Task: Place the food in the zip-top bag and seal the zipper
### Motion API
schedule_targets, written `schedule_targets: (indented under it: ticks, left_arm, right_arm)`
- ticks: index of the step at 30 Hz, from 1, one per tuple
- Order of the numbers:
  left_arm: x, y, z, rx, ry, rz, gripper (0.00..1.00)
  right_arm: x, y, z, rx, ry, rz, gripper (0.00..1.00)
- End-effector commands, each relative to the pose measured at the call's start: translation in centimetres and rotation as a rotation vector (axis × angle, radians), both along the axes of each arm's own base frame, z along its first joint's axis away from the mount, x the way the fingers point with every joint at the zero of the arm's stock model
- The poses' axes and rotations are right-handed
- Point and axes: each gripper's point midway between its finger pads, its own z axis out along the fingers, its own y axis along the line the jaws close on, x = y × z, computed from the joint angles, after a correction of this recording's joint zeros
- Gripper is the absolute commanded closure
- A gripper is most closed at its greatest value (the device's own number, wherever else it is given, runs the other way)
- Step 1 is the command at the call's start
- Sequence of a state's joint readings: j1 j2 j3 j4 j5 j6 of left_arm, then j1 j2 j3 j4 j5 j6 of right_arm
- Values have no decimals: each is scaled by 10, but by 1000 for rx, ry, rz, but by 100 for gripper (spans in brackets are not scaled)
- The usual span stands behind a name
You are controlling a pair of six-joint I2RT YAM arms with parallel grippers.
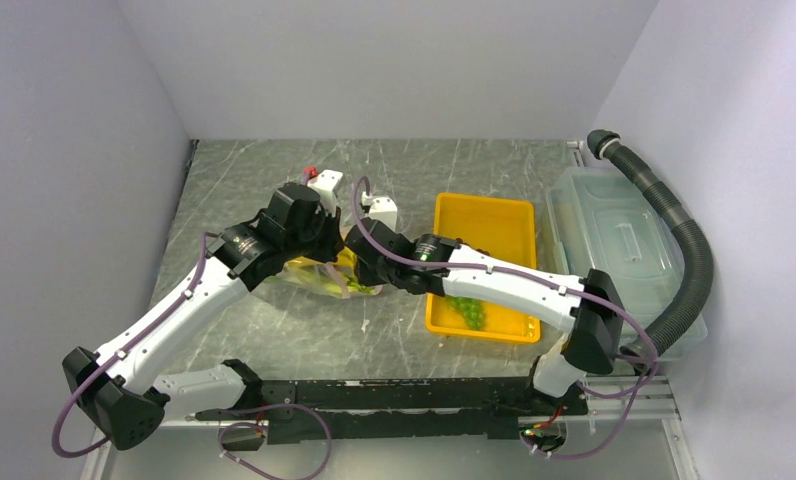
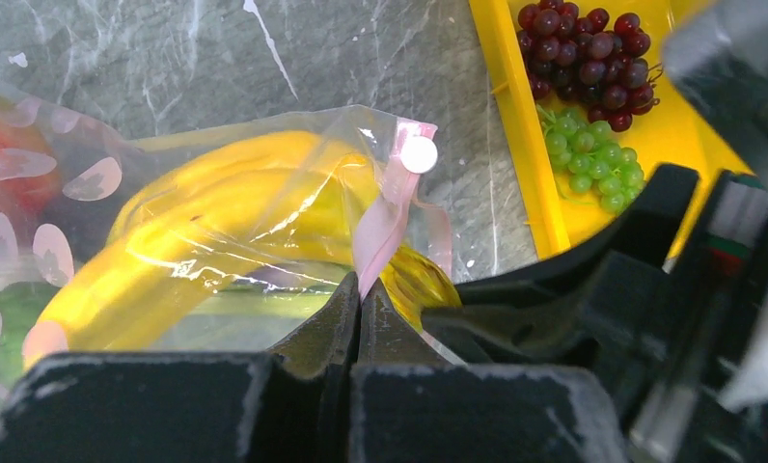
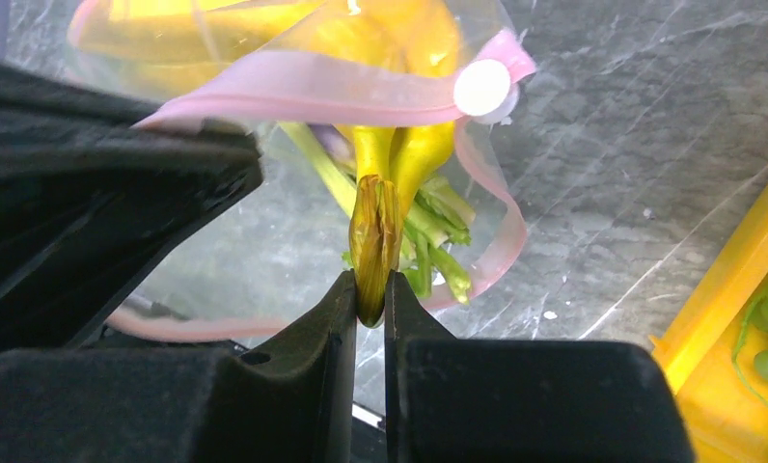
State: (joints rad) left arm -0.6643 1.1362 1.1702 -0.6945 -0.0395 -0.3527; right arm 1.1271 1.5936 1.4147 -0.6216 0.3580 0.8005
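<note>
The clear zip-top bag (image 1: 314, 276) lies on the table between my two arms, its mouth open. Yellow bananas (image 2: 216, 222) lie mostly inside it, beside green stalks (image 3: 438, 241). My left gripper (image 2: 361, 289) is shut on the pink zipper (image 2: 385, 217), just below its white slider (image 2: 419, 154). My right gripper (image 3: 369, 289) is shut on the brown banana stem (image 3: 375, 231), which sticks out through the mouth ringed by the zipper (image 3: 293, 92). Purple grapes (image 2: 583, 58) and green grapes (image 2: 592, 164) lie in the yellow tray (image 2: 515, 125).
The yellow tray (image 1: 484, 225) sits right of the bag, partly under my right arm. A translucent lidded bin (image 1: 614, 240) stands at the far right, with a black ribbed hose (image 1: 679, 235) curving over it. Grey walls close in the left, back and right.
</note>
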Motion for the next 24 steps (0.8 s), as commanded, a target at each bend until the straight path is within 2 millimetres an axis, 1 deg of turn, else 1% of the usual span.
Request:
schedule_targets:
  ticks: [1, 4, 6, 13, 17, 24]
  left_arm:
    - [3, -8, 32, -78, -86, -29, 100]
    - [2, -10, 34, -88, -84, -40, 100]
    - [1, -11, 33, -92, -79, -46, 100]
    - [-1, -15, 35, -110, -76, -65, 100]
    - [-2, -16, 36, -119, -78, -68, 100]
    - [-4, -19, 38, -132, -75, -84, 100]
  right_arm:
    - [25, 8, 20, 56, -62, -50, 100]
    - [30, 14, 22, 81, -84, -45, 100]
    - [37, 14, 22, 82, -100, -62, 100]
    - [59, 21, 17, 87, -134, -101, 100]
    - [71, 21, 16, 79, -170, -138, 100]
    - [88, 26, 1, 101, -179, -161, 100]
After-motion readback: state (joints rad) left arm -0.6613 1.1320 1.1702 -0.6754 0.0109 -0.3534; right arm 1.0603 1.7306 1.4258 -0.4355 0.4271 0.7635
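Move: The right hand already grips the banana stems at the zip-top bag's mouth; the bag's middle lies about 5 cm ahead, 9 cm left and 5 cm below it. The bananas' bodies are some 6 cm ahead, 7 cm left and 4 cm down; the white slider is roughly 4 cm straight ahead, 1 cm lower. From the left hand, which pinches the rim, the bag's middle is about 3 cm ahead, 5 cm left and 7 cm below. The right hand, still pinching the banana stems, pushes forward about 6 cm and down into the left-held bag. ##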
